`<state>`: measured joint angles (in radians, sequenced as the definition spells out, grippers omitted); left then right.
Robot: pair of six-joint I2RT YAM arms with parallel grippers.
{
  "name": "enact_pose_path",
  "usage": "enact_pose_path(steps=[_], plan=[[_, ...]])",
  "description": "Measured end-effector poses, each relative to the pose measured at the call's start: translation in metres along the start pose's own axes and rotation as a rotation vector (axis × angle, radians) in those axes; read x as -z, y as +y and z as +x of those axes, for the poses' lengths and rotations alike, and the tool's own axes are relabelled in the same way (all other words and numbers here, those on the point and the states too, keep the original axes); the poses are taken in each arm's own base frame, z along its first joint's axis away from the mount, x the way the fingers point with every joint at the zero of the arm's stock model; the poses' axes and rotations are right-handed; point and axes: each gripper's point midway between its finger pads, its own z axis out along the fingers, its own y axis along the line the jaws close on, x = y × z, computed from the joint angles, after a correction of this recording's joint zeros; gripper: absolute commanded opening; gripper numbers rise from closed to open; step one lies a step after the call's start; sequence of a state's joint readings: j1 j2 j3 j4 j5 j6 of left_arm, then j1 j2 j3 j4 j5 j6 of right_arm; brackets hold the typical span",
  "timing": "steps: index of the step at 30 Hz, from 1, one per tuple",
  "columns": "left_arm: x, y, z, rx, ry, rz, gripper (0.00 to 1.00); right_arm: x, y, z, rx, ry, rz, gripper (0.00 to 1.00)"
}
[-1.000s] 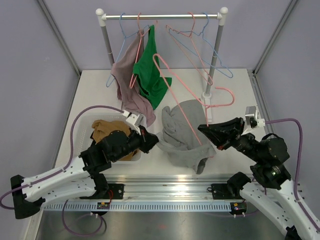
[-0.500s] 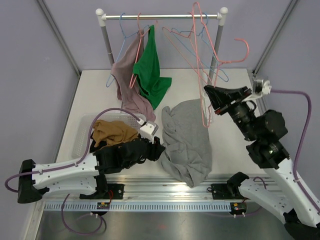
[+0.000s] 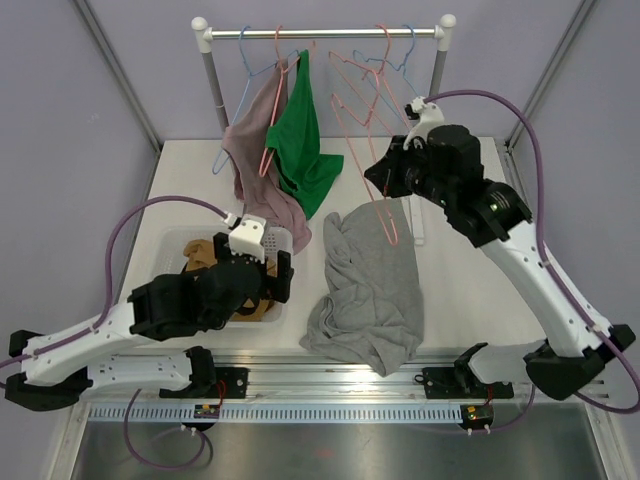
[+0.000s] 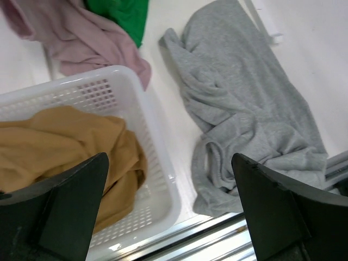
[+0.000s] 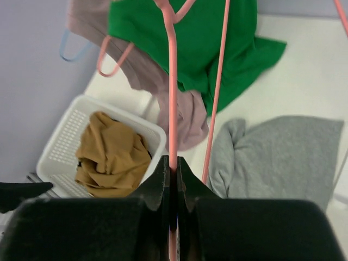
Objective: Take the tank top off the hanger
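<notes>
The grey tank top (image 3: 370,290) lies crumpled on the table, off any hanger; it also shows in the left wrist view (image 4: 244,109) and the right wrist view (image 5: 283,152). My right gripper (image 3: 378,180) is raised over its far end, near the rack, and is shut on a bare pink hanger (image 3: 388,225). In the right wrist view, the gripper (image 5: 172,166) pinches the hanger wire (image 5: 172,109). My left gripper (image 3: 285,275) is open and empty (image 4: 171,201), hovering over the basket's right rim beside the top's left edge.
A white basket (image 3: 165,245) with a tan garment (image 3: 200,250) stands at the left. The clothes rack (image 3: 320,33) at the back holds a green garment (image 3: 300,140), a mauve garment (image 3: 260,170) and several bare pink and blue hangers.
The right arm has lifted the pink hanger out of the grey top and carried it up toward the rack. The top dropped flat. The left gripper drew back from the top toward the basket.
</notes>
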<state>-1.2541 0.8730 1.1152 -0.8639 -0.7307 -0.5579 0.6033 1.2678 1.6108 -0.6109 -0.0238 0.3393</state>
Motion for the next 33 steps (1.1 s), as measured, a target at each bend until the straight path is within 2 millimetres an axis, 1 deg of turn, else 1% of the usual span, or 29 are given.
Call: enact_pose_path(steps=[2,3,5,8,10,13,16,18,19,22,25,27,28,30,33], plan=[[0.009,0.015,0.002,-0.018,0.005,-0.026,0.99,-0.017,-0.006,0.010,0.005,0.063,0.034,0.00],[0.012,0.020,0.003,-0.026,0.008,-0.033,0.99,-0.025,-0.008,0.010,0.010,0.079,0.049,0.00],[0.019,0.031,0.007,-0.032,0.008,-0.038,0.99,-0.037,-0.009,0.003,0.018,0.092,0.070,0.00],[0.024,0.044,0.017,-0.029,0.000,-0.038,0.99,-0.057,-0.006,-0.027,0.015,0.062,0.078,0.00],[0.026,0.050,0.023,-0.036,0.005,-0.044,0.99,-0.068,-0.009,-0.052,0.008,0.020,0.087,0.00],[0.025,0.054,0.028,-0.051,0.016,-0.058,0.99,-0.084,-0.019,-0.081,-0.010,-0.021,0.096,0.00],[0.025,0.057,0.031,-0.061,0.022,-0.071,0.99,-0.104,-0.036,-0.099,-0.036,-0.044,0.105,0.00],[0.025,0.059,0.031,-0.063,0.023,-0.081,0.99,-0.119,-0.049,-0.100,-0.056,-0.037,0.106,0.00],[0.025,0.060,0.031,-0.064,0.024,-0.086,0.99,-0.125,-0.054,-0.097,-0.067,-0.026,0.108,0.00],[0.025,0.061,0.033,-0.069,0.027,-0.097,0.99,-0.144,-0.075,-0.080,-0.095,0.028,0.130,0.00],[0.024,0.062,0.034,-0.077,0.033,-0.101,0.99,-0.154,-0.089,-0.057,-0.114,0.093,0.158,0.00],[0.024,0.061,0.034,-0.078,0.035,-0.102,0.99,-0.159,-0.094,-0.047,-0.118,0.110,0.167,0.00],[0.024,0.061,0.034,-0.079,0.035,-0.102,0.99,-0.160,-0.095,-0.045,-0.120,0.111,0.170,0.00],[0.024,0.061,0.034,-0.079,0.035,-0.103,0.99,-0.159,-0.098,-0.044,-0.121,0.104,0.180,0.00],[0.023,0.061,0.034,-0.080,0.037,-0.103,0.99,-0.150,-0.098,-0.049,-0.128,0.095,0.193,0.01]])
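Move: The right hand holds the empty pink hanger; the rack's rod where it goes is about 28 cm ahead and 10 above. The other pink hanger hangs some 24 cm ahead, 3 left; the green top is about 15 ahead, 18 left, 10 below. The grey tank top lies nearly straight beneath, some 38 down. From the empty left hand that top is 13 ahead, 25 right, 26 below; the basket 12 ahead, 18 left, 24 below. Still pinching the pink hanger, the right hand carries it some 18 cm forward to the rack, dipping briefly, arching up past its starting height, then sinking about 8 cm to bring the hook over the rod, turning roughly 10 degrees clockwise. The left hand, wide open, slides about 7 cm left towards the basket, sinks slightly, then waits. ##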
